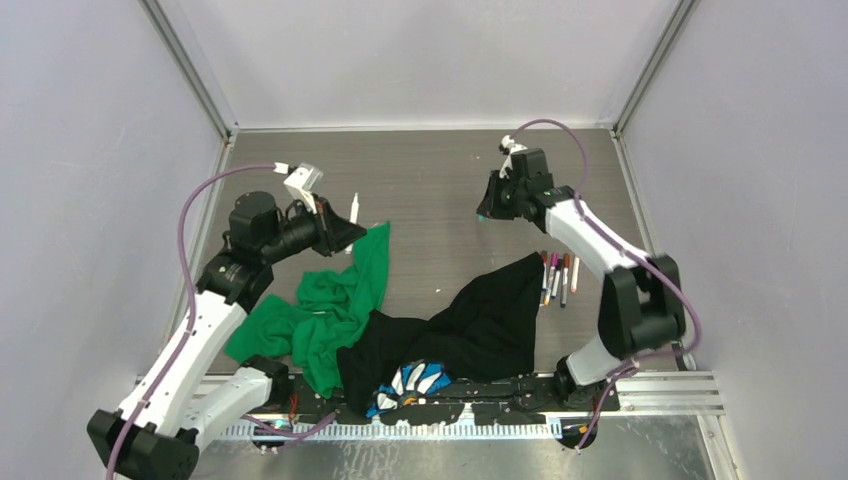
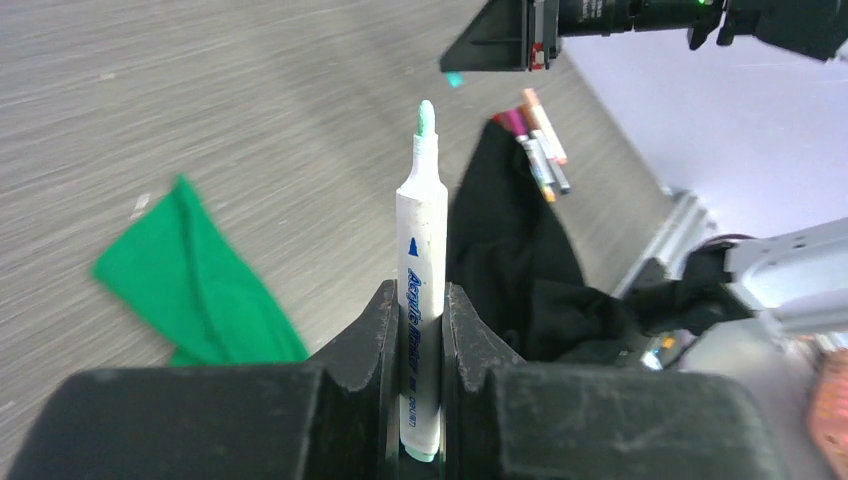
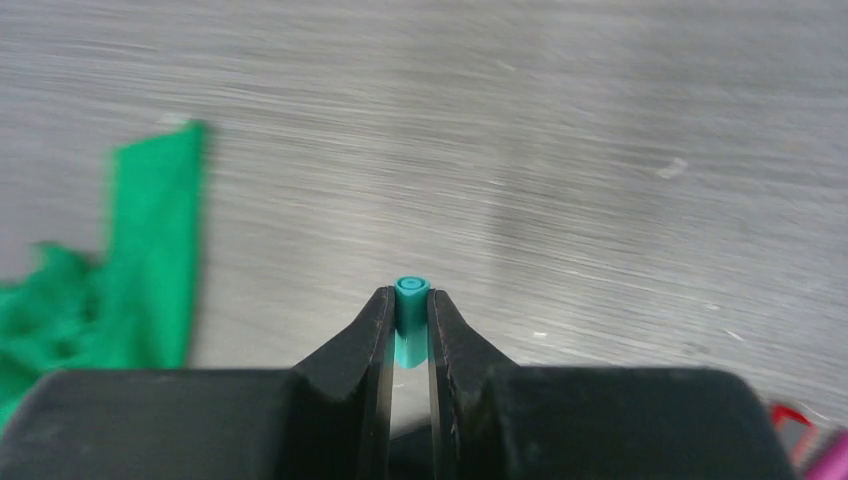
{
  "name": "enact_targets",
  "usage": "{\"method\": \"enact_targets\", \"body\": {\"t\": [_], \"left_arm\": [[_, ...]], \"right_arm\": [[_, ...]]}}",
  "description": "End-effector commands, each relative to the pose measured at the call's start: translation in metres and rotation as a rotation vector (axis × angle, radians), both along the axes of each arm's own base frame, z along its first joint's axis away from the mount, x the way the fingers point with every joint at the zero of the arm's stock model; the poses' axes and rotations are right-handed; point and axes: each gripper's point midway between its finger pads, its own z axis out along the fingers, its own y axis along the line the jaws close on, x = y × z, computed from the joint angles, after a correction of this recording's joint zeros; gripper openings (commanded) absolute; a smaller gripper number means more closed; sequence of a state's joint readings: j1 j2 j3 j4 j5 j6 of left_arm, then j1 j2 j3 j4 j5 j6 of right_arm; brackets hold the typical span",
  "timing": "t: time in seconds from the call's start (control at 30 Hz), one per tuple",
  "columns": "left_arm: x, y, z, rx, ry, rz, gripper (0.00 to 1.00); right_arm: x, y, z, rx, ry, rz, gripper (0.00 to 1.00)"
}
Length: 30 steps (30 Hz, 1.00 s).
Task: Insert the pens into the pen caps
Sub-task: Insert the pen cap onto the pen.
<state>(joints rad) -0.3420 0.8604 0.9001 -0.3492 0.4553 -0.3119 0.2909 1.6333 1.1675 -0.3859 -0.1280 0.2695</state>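
A white-barrelled pen point(image 2: 421, 250) with a pale teal tip stands clamped between the jaws of my left gripper point(image 2: 415, 300), uncapped tip pointing away. From above, the same pen point(image 1: 353, 208) juts out of the left gripper point(image 1: 348, 236) over the table's left half. My right gripper point(image 3: 408, 300) is shut on a small teal pen cap point(image 3: 411, 310), which pokes out past the fingertips. In the top view the right gripper point(image 1: 487, 211) hangs above the back middle of the table, apart from the pen. Several capped pens point(image 1: 558, 276) lie side by side at the right.
A green cloth point(image 1: 340, 305) and a black cloth point(image 1: 480, 320) lie crumpled across the near middle of the table. A blue and white striped item point(image 1: 420, 380) sits at the front edge. White walls enclose the wood-grain table point(image 1: 430, 170).
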Motion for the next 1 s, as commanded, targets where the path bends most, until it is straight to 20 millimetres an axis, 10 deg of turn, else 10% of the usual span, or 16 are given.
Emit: {"method": "enact_targets", "body": {"t": [0.0,0.2,0.37,0.97], "left_arm": [[-0.01,-0.038,0.038,-0.2,-0.07,-0.225,0.0],[0.005,-0.058,0.058,-0.295,-0.182,-0.308,0.0],[0.001,-0.079,0.035,-0.27,-0.235,-0.332,0.0],[-0.038,-0.115,0.013,-0.261,-0.144,-0.519,0.0]], "right_arm": [[-0.018,0.057,0.119,0.426,-0.265,0.154,0.01],[-0.053,0.09,0.224,0.855,-0.514,0.348,0.01],[-0.094,0.104,0.261,1.128,-0.669,0.456,0.01],[-0.141,0.113,0.27,1.329,-0.804,0.541,0.01]]}}
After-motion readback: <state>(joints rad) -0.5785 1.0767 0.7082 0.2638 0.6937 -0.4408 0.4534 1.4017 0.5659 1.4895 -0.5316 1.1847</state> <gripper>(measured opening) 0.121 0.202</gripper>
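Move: The left hand already grips the uncapped pen; the teal cap it is to meet sits in the right fingers, about 28 cm to its right, 14 cm ahead and 17 cm lower. The green cloth lies some 26 cm below the left hand, its middle 8 cm to the left and 3 cm back. From the right hand the pen is roughly 28 cm left, 12 cm back and 19 cm up; the row of capped pens lies 17 cm right, 11 cm back and 10 cm down. Keeping the teal cap pinched, the right hand climbs fast by some 24 cm, then swings about 12 cm left and as far back towards the pen while its wrist turns nearly 90 degrees, so that the fingers go from pointing down to pointing left and a little upward. The left hand keeps hold of the pen and carries it right to meet the cap, finally easing slightly back and down, with a turn mainly clockwise. ##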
